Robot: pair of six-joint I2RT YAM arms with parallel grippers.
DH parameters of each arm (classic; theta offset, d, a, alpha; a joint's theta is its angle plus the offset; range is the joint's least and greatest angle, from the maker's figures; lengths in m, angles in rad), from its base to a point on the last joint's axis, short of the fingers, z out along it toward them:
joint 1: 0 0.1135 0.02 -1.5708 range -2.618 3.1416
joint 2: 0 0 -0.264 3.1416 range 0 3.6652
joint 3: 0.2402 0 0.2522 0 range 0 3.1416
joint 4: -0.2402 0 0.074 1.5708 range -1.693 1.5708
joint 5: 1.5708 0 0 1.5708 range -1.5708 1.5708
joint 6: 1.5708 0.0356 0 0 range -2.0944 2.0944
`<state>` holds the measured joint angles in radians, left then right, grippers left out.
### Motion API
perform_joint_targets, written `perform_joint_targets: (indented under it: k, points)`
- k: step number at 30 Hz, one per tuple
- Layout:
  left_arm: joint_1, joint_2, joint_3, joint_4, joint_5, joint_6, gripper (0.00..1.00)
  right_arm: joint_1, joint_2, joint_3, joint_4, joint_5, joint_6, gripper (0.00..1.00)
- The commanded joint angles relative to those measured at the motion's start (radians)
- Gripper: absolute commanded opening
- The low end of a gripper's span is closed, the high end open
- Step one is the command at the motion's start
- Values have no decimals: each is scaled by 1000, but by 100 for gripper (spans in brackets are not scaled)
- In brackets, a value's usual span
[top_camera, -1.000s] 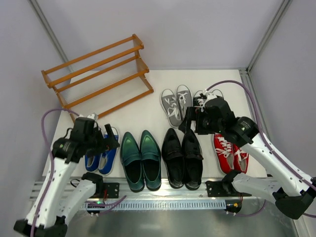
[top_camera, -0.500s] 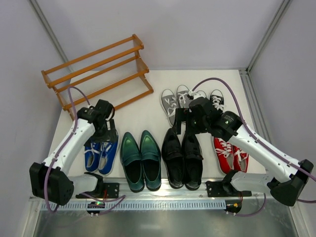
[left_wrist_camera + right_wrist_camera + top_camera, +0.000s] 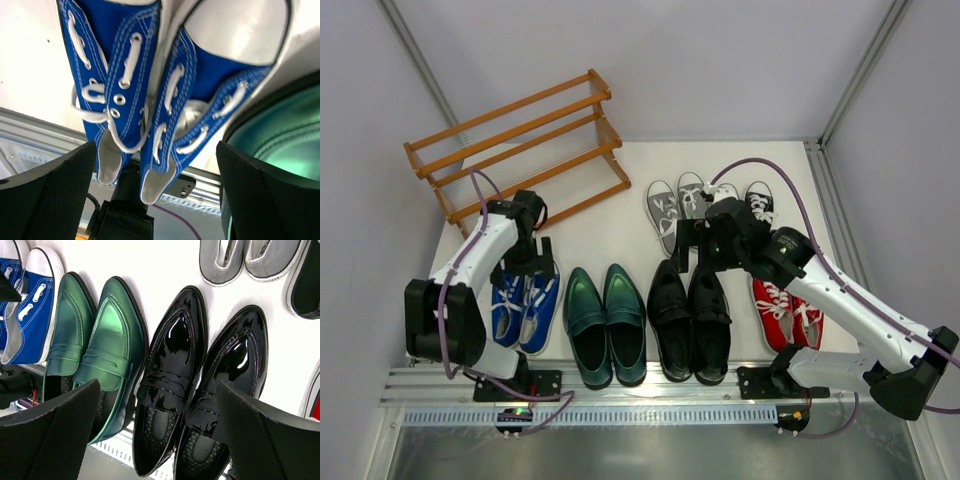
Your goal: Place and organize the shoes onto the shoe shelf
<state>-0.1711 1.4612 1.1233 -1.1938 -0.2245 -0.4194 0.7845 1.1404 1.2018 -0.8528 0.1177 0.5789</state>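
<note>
The shoes lie in rows on the white table. The blue sneakers (image 3: 525,305) (image 3: 150,90) are at the left, with my left gripper (image 3: 534,260) (image 3: 156,172) open above their toes and straddling the pair. The dark green loafers (image 3: 605,320) (image 3: 95,350) come after them, then the black loafers (image 3: 692,320) (image 3: 200,375), over whose toes my right gripper (image 3: 705,248) (image 3: 157,412) hangs open and holds nothing. Red sneakers (image 3: 785,310) lie at the right. Grey sneakers (image 3: 670,208) (image 3: 245,257) and black-and-white sneakers (image 3: 757,200) lie behind. The shoe shelf (image 3: 520,150) holds nothing.
The shelf stands at the back left, against the grey wall. A metal rail (image 3: 650,385) with both arm bases runs along the near edge, just behind the shoes' heels. Bare white table (image 3: 610,230) shows between the shelf and the shoes.
My left arm has reached forward, and its gripper has moved from beside the blue sneakers to above their toes. The right gripper has shifted slightly left. Both have stayed open.
</note>
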Motion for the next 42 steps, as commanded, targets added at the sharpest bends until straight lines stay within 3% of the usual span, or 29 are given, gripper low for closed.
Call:
perform_joint_targets:
  k: [1,9,12,16,17,20,22,29,33,37,42]
  points:
    - [45,56,-2,51,14,25,100,9,-7,-5,44,-4,-40,97]
    - [99,217,13,62,-22,30,99,7,51,-39,115,-78,-67,97]
    - [107,264,-5,80,16,37,88,7,56,-41,123,-95,-79,100]
    - [105,263,-5,71,68,44,23,7,36,-53,120,-79,-93,87]
    - [105,258,-7,71,73,41,0,6,30,-56,120,-75,-96,80]
    - [105,225,-17,62,141,39,0,5,4,-77,118,-64,-82,67]
    - [104,194,-34,56,180,41,0,5,-14,-90,115,-64,-71,64]
    - [99,-77,-46,65,217,-82,0,4,-71,-116,90,-23,-48,61]
    - [99,-174,-8,129,130,-166,0,7,-80,-108,86,-29,-42,61]
    - [99,-131,29,192,38,-190,0,5,-88,-104,87,-24,-36,61]
    - [113,8,79,209,20,-186,0,5,-100,-99,84,-12,-34,61]
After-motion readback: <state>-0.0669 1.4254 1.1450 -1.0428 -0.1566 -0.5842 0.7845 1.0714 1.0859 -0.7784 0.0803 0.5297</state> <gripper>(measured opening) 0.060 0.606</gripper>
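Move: Almost straight below the open left hand are the blue shoes, the pair's middle about 4 cm back, 1 cm left and some 7 cm down. The green loafers' middle is roughly 15 cm to that hand's right and 9 cm back. The shoe shelf's middle is about 22 cm ahead, near its height. From the right hand, the blue shoes are around 34 cm left, 5 cm back and 18 cm down. Sinking about 5.5 cm between the blue shoes' inner sides, the left hand shuts its fingers and pinches both together, then lifts about 8 cm, carries them about 5 cm forward towards the shelf, and dips slightly, its fingertips swinging forward and its wrist turning some 10 degrees counter-clockwise. Over the black loafers the right hand dips under 3 cm leftward, half-closes on nothing and eases back up and right. ##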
